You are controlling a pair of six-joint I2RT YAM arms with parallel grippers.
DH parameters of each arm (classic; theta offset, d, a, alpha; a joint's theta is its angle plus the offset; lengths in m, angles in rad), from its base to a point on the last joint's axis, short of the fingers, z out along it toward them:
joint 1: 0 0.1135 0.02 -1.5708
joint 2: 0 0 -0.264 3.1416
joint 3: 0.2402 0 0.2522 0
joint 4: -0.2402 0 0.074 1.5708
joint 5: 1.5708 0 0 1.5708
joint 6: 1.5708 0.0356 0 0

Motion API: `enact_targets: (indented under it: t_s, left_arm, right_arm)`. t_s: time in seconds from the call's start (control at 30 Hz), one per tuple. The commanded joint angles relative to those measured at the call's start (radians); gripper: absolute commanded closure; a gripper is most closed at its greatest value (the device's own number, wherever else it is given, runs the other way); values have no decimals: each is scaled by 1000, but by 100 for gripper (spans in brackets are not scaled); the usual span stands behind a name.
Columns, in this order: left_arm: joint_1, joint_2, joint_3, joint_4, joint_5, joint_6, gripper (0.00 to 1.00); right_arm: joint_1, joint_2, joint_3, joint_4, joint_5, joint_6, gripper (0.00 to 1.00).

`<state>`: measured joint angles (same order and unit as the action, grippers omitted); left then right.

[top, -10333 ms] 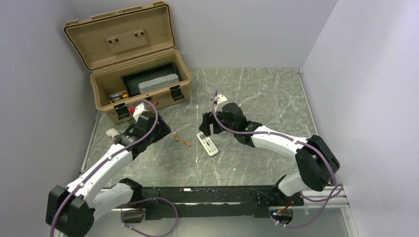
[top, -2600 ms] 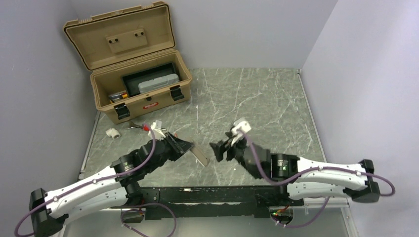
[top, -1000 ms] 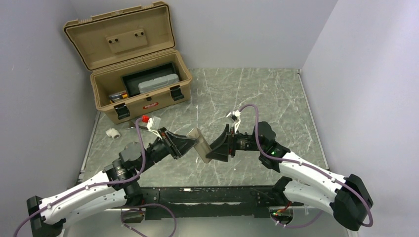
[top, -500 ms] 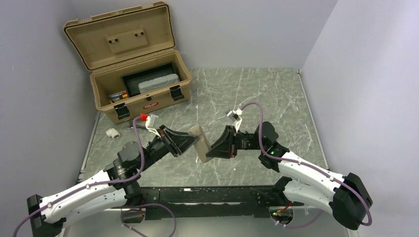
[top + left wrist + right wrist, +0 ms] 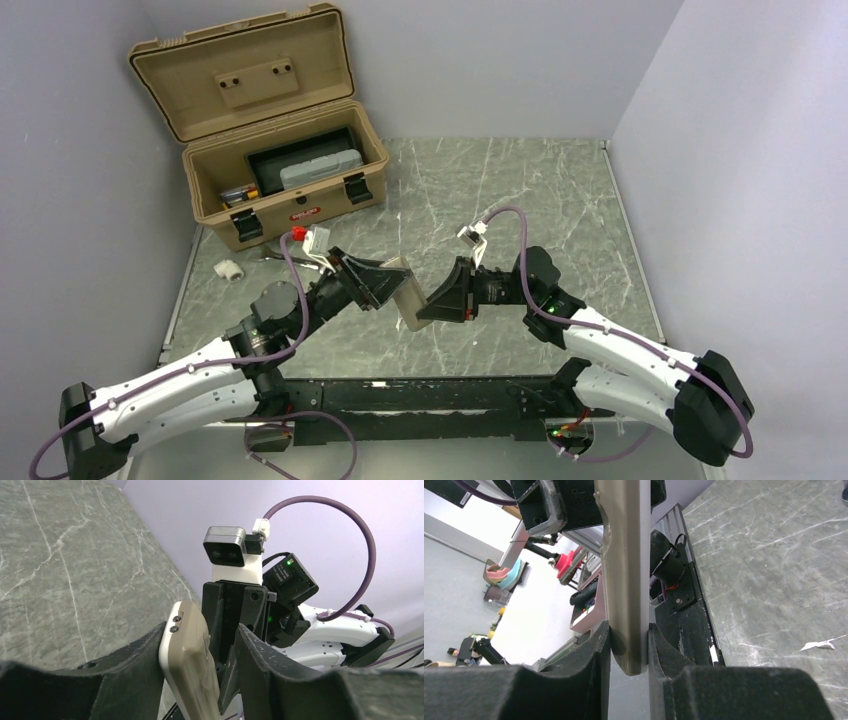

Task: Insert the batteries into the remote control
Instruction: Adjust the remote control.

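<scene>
The remote control [image 5: 405, 290] hangs in the air above the table's near middle, greyish back showing, between both arms. My right gripper [image 5: 424, 309] is shut on its lower end; in the right wrist view both pads press the remote control [image 5: 624, 570] at my right gripper [image 5: 629, 630]. My left gripper [image 5: 392, 282] stands open around the upper end. In the left wrist view the remote control [image 5: 187, 660] leans on the left finger of my left gripper [image 5: 201, 630], with a gap to the right finger. The batteries are hidden.
An open tan toolbox [image 5: 280, 190] stands at the back left with a grey case [image 5: 320, 168] inside. A small white block [image 5: 228, 268] lies on the marble table [image 5: 520, 200] near the left wall. The black base rail [image 5: 420, 395] runs along the near edge.
My right gripper has shut on the remote's lower end. My left gripper, shut on it a second ago, has opened and shifted slightly up and right. The remote stays aloft.
</scene>
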<state>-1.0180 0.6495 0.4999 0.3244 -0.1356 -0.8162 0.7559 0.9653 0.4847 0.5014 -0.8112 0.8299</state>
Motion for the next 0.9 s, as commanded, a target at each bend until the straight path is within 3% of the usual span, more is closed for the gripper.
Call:
enact_targets:
  t_s: [0.0, 0.23, 0.47, 0.63, 0.87]
  left_arm:
    - [-2, 6, 15, 80, 10, -2, 49]
    - [-3, 19, 1, 110, 31, -19, 64]
    - [-3, 55, -1, 125, 86, -33, 57]
    - [-3, 64, -15, 132, 105, -43, 58]
    - [-2, 38, -26, 123, 87, -46, 76]
  right_arm:
    - [-2, -32, 37, 19, 0, -10, 100]
    - [-2, -28, 35, 24, -10, -4, 100]
    - [-1, -35, 45, 10, -5, -9, 100]
    - [-2, -36, 54, 5, -7, -11, 100]
    - [-2, -30, 52, 6, -6, -12, 100]
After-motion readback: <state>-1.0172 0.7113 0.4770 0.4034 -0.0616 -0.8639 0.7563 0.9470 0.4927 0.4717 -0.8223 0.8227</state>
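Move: The remote control hangs well above the table in the right gripper, its middle about 3 cm left, 2 cm ahead and 3 cm above that hand's pads. From the left hand, whose open fingers straddle its upper, far end, the remote's middle lies roughly 3 cm back, 2 cm right and 3 cm lower. The right gripper is some 5 cm back, 5 cm right and 6 cm below the left hand; the wrench lies about 20 cm ahead, 23 cm left and 30 cm below it. The remote's upper end is taken between the left fingertips: the left hand narrows its fingers at first almost in place, then eases about 1.5 cm to the right with a little down and back, farther onto the remote, turning clockwise some 5 degrees, and closes until both pads touch its sides. The right gripper keeps its hold and practically stays in place. ##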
